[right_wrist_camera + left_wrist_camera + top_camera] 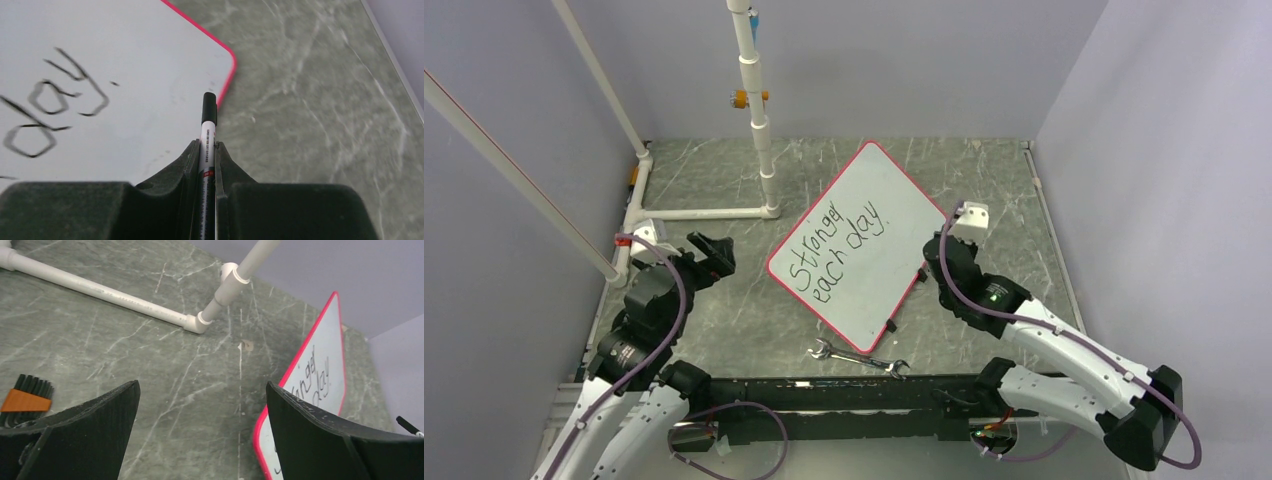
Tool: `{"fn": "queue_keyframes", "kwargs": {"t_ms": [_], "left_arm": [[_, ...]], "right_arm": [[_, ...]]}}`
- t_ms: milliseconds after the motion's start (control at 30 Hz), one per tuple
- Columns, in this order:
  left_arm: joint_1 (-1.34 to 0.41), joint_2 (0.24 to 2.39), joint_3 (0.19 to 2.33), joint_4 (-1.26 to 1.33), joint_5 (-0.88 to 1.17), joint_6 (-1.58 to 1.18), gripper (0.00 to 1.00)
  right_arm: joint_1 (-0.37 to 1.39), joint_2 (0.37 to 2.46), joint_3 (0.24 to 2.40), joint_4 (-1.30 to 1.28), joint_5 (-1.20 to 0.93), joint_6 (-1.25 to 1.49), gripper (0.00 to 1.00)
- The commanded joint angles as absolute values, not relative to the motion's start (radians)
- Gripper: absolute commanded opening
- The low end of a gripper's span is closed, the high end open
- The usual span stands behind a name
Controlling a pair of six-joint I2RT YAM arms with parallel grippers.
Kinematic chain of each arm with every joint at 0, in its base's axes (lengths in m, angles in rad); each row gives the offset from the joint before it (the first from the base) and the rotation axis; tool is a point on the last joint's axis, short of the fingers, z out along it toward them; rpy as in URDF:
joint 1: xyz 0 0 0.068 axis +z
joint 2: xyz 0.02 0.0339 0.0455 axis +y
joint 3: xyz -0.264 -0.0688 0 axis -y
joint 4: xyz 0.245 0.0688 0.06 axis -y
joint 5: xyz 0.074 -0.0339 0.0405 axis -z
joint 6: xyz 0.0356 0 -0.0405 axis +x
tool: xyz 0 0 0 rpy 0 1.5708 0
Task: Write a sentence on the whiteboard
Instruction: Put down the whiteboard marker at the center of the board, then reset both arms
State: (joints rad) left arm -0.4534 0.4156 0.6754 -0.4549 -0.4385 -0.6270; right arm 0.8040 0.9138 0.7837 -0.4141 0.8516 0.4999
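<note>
The whiteboard [879,185] lies tilted on the table, white with a red-pink rim. The sentence [837,250] in black marker reads "Stronger each day." in two lines. My right gripper [207,145] is shut on a white marker [208,131]. The marker's black end points out just above the whiteboard [140,55] near its rounded right corner, right of the word "day" [55,100]. In the top view the right gripper [945,244] sits at the board's right edge. My left gripper [202,390] is open and holds nothing. The left gripper [714,252] hovers left of the board [327,335].
A metal wrench [859,357] lies in front of the board near the arm bases. A white pipe frame [762,140] stands at the back left, its base pipe [100,290] running along the table. An orange and black tool set [25,397] lies at my far left.
</note>
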Motion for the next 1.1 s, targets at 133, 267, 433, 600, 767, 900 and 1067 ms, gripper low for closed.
{"fn": "queue_keyframes", "kwargs": {"t_ms": [133,267,433,600,767,900,1067], "left_arm": [[-0.455,0.418,0.636,-0.447,-0.456,-0.535,0.99],[-0.454,0.420,0.619,-0.446,-0.457,-0.537,0.99],[-0.454,0.419,0.611,-0.446,-0.452,-0.539,0.99],[-0.454,0.408,0.606,-0.449,-0.462,-0.537,0.99],[-0.454,0.397,0.607,-0.451,-0.470,-0.533,0.99],[-0.454,0.397,0.627,-0.463,-0.467,-0.527,0.99],[-0.453,0.400,0.668,-0.497,-0.469,-0.498,0.99]], "right_arm": [[0.715,0.929,0.623,-0.509,0.971,0.773,0.00],[0.681,1.003,0.646,-0.570,1.022,0.864,0.00],[0.646,1.085,0.686,-0.568,1.004,0.855,0.01],[0.634,1.119,0.703,-0.574,0.977,0.842,0.32],[0.630,1.098,0.694,-0.570,0.959,0.833,0.59],[0.630,1.078,0.690,-0.572,0.936,0.831,0.73],[0.631,1.052,0.720,-0.569,0.884,0.784,0.81]]}}
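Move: The right gripper holds the marker. The bare patch of table it is bound for lies about 7 cm to its right, 1 cm back and some 18 cm below. The nearer black clip on the board's edge is about 3 cm ahead and 2 cm left, and the whiteboard's middle some 8 cm ahead and 15 cm left. The wrench is roughly 16 cm back and 15 cm left. From the left gripper the patch is about 52 cm right, 2 cm ahead and 23 cm down. Bring the right gripper down about 10 cm while swinging it some 7 cm right, away from the whiteboard, turning it about 20 degrees clockwise and tipping the fingers a little further down. Stop over the bare table beside the board's right-hand edge, open the fingers wide and let go of the marker there, staying low. Meanwhile sink the empty, open left gripper about 3 cm. ##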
